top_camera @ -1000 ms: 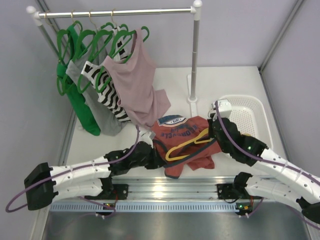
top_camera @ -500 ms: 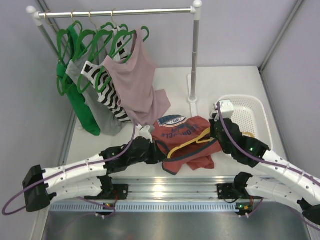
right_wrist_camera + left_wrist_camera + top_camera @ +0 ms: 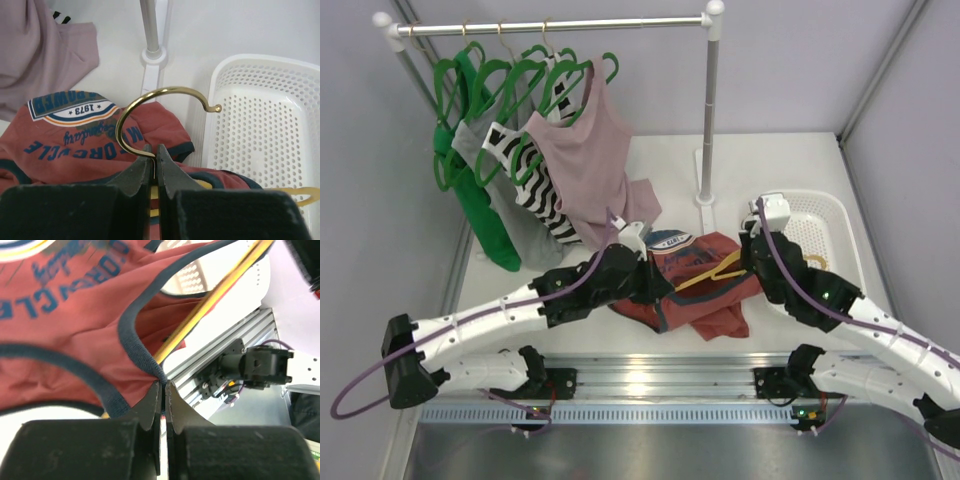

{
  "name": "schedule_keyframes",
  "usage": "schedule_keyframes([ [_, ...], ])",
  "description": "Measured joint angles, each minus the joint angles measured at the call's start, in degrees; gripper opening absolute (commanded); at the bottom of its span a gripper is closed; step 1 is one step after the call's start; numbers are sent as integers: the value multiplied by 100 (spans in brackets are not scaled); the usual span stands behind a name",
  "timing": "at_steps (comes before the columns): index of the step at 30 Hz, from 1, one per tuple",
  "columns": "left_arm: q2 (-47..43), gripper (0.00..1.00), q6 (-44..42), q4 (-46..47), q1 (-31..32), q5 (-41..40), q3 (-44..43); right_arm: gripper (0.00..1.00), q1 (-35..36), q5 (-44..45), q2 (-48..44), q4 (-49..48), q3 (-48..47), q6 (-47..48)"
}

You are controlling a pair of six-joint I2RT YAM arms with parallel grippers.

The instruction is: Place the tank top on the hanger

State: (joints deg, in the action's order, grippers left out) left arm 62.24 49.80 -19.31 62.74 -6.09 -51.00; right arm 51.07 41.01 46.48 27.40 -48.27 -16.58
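The rust-red tank top (image 3: 712,300) lies bunched on the table between my two arms, logo (image 3: 667,240) at its far side. The yellow hanger (image 3: 705,272) runs through it, partly covered by the fabric. My left gripper (image 3: 655,281) is shut on the top's navy trim (image 3: 131,342), and in the left wrist view (image 3: 162,385) the hanger arm (image 3: 215,300) passes just behind that edge. My right gripper (image 3: 752,256) is shut on the stem of the hanger's metal hook (image 3: 150,95), seen between its tips (image 3: 154,150) in the right wrist view.
A clothes rail (image 3: 550,25) at the back left carries green hangers (image 3: 510,75), a dusty-pink tank top (image 3: 590,165), a striped top (image 3: 535,190) and a green garment (image 3: 485,220). Its right post (image 3: 708,120) stands just behind the tank top. A white basket (image 3: 820,240) sits at the right.
My left arm has swung right and away from me, dragging the tank top's trimmed edge over the hanger. The fabric is more bunched and hides more of the yellow bar. The right gripper barely moved.
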Motion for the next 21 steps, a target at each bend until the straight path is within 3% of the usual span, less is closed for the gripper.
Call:
schedule_keyframes([
  [21, 1196, 0, -1117, -951, -713, 286, -2594, 0, 2, -90, 822, -81, -1220, -122],
])
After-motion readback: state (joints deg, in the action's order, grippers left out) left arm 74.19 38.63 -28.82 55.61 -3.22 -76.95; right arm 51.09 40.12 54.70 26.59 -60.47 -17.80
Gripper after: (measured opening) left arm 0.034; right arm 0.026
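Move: The hanger's neck, held shut in the right fingers, lies about 15 cm right of the left hand, 8 cm ahead and 3 cm higher; the hanger's left end is some 3 cm left of the left hand and 4 cm below. From the right hand, the pinched strap is about 15 cm left, 8 cm back and 4 cm lower, and the basket some 18 cm right, 9 cm ahead, 20 cm below. Left hand draws the strap some 11 cm up and forward towards the hanger's neck as right hand rises. ##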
